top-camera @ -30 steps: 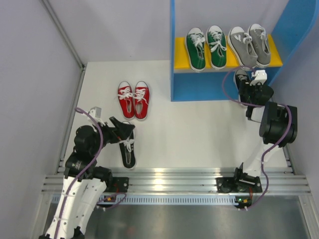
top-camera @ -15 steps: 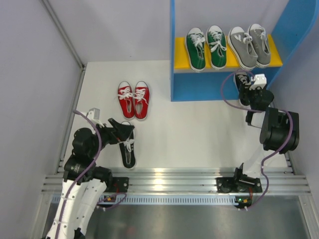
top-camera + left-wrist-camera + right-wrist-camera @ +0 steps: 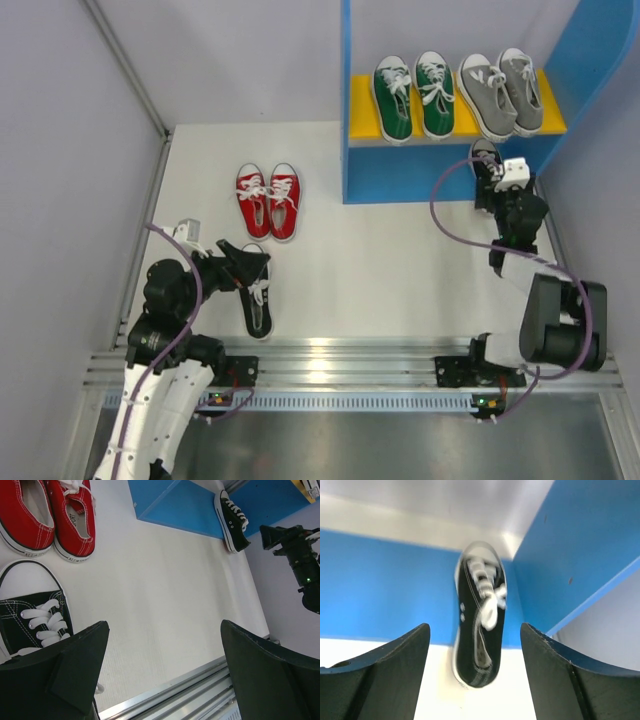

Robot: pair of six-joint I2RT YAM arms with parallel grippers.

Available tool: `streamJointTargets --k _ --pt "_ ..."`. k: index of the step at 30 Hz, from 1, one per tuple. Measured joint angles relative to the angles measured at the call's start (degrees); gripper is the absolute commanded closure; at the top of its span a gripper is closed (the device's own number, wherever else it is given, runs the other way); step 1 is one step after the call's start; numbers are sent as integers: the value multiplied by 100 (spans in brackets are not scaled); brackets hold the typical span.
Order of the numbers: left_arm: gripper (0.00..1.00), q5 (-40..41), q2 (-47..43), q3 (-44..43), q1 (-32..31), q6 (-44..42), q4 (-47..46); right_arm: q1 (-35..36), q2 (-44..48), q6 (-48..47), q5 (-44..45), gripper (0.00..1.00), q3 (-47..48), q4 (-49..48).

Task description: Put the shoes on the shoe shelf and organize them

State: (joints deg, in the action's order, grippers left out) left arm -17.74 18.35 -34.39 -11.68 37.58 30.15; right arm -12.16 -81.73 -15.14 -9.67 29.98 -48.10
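The blue shoe shelf [image 3: 360, 120] has a green pair [image 3: 413, 95] and a grey pair [image 3: 505, 92] on its yellow board. One black shoe [image 3: 484, 155] stands in the lower bay at the right wall, toe inward; it also shows in the right wrist view [image 3: 470, 600]. My right gripper [image 3: 497, 185] is open, and in the right wrist view [image 3: 474, 628] its jaws stand wide on either side of the heel, not touching it. The other black shoe [image 3: 258, 300] lies on the table beside my open, empty left gripper [image 3: 245, 262]. The red pair [image 3: 268, 200] stands left of the shelf.
In the left wrist view my gripper [image 3: 164, 630] hangs over bare table, with the black shoe [image 3: 35, 620] at its left finger and the red pair [image 3: 50, 515] beyond. A metal rail [image 3: 340, 360] runs along the near edge. Grey walls close both sides.
The right arm's elbow has swung down toward the near edge while its gripper stayed at the lower bay's mouth, slightly further out. The left arm has barely moved.
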Motion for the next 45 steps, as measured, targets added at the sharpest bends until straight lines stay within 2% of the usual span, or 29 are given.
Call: streamJointTargets --k 2,3,9,13,17,21,22,26,32,40,45 --pt "1 -15 0 0 0 0 0 339 586 -59 249 23 -31 310" --pt "1 -26 0 0 0 0 0 568 901 -92 400 1 -28 468" --pt "1 -44 0 0 0 0 2 2492 2452 -219 1023 0 -15 1805" --pt "1 -37 2 0 0 0 2 3639 3300 192 1130 0 11 2702" --pt "3 94 116 -74 0 0 81 5023 3742 649 1478 1 -9 3324" --pt "15 553 1027 -555 0 -24 682 6124 4011 1202 1998 0 -103 3864" --pt "18 634 1349 -667 -2 -22 802 6253 4044 1340 2109 1 -111 3993" --pt "18 990 2507 -787 -13 -2 1226 6612 4124 1891 2627 1 -111 4518" --pt "20 1344 3099 -787 -262 74 1574 6745 4308 2540 3091 0 -105 5246" --pt "21 2330 4256 -787 -1803 686 1652 6752 4802 2940 3303 1 -4 5836" --pt "27 2999 4566 -780 -2131 1121 1687 6752 5060 3040 3322 1 15 6019"
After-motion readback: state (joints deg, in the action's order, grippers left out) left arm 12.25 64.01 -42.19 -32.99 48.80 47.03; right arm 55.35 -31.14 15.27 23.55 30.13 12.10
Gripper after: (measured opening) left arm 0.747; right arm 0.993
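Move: Almost straight below the left hand, some 19 cm down and perhaps 1 cm to its right, lies the black shoe still on the table; the red pair stands about 26 cm ahead of that shoe and 4 cm to its right. From the right hand the same table shoe is roughly 62 cm left, 24 cm back and 12 cm lower, while the shelved black shoe stands about 13 cm ahead, 1 cm left and 10 cm below. Dropping some 16 cm towards the black shoe after a brief pause, the left hand tips its nearly level fingers steeply down and partly narrows them over the laces; contact can't be made out. The right hand, already clear of the shelved black shoe, opens fully and swings about 25 cm left and 22 cm back, arching up and settling slightly higher. ##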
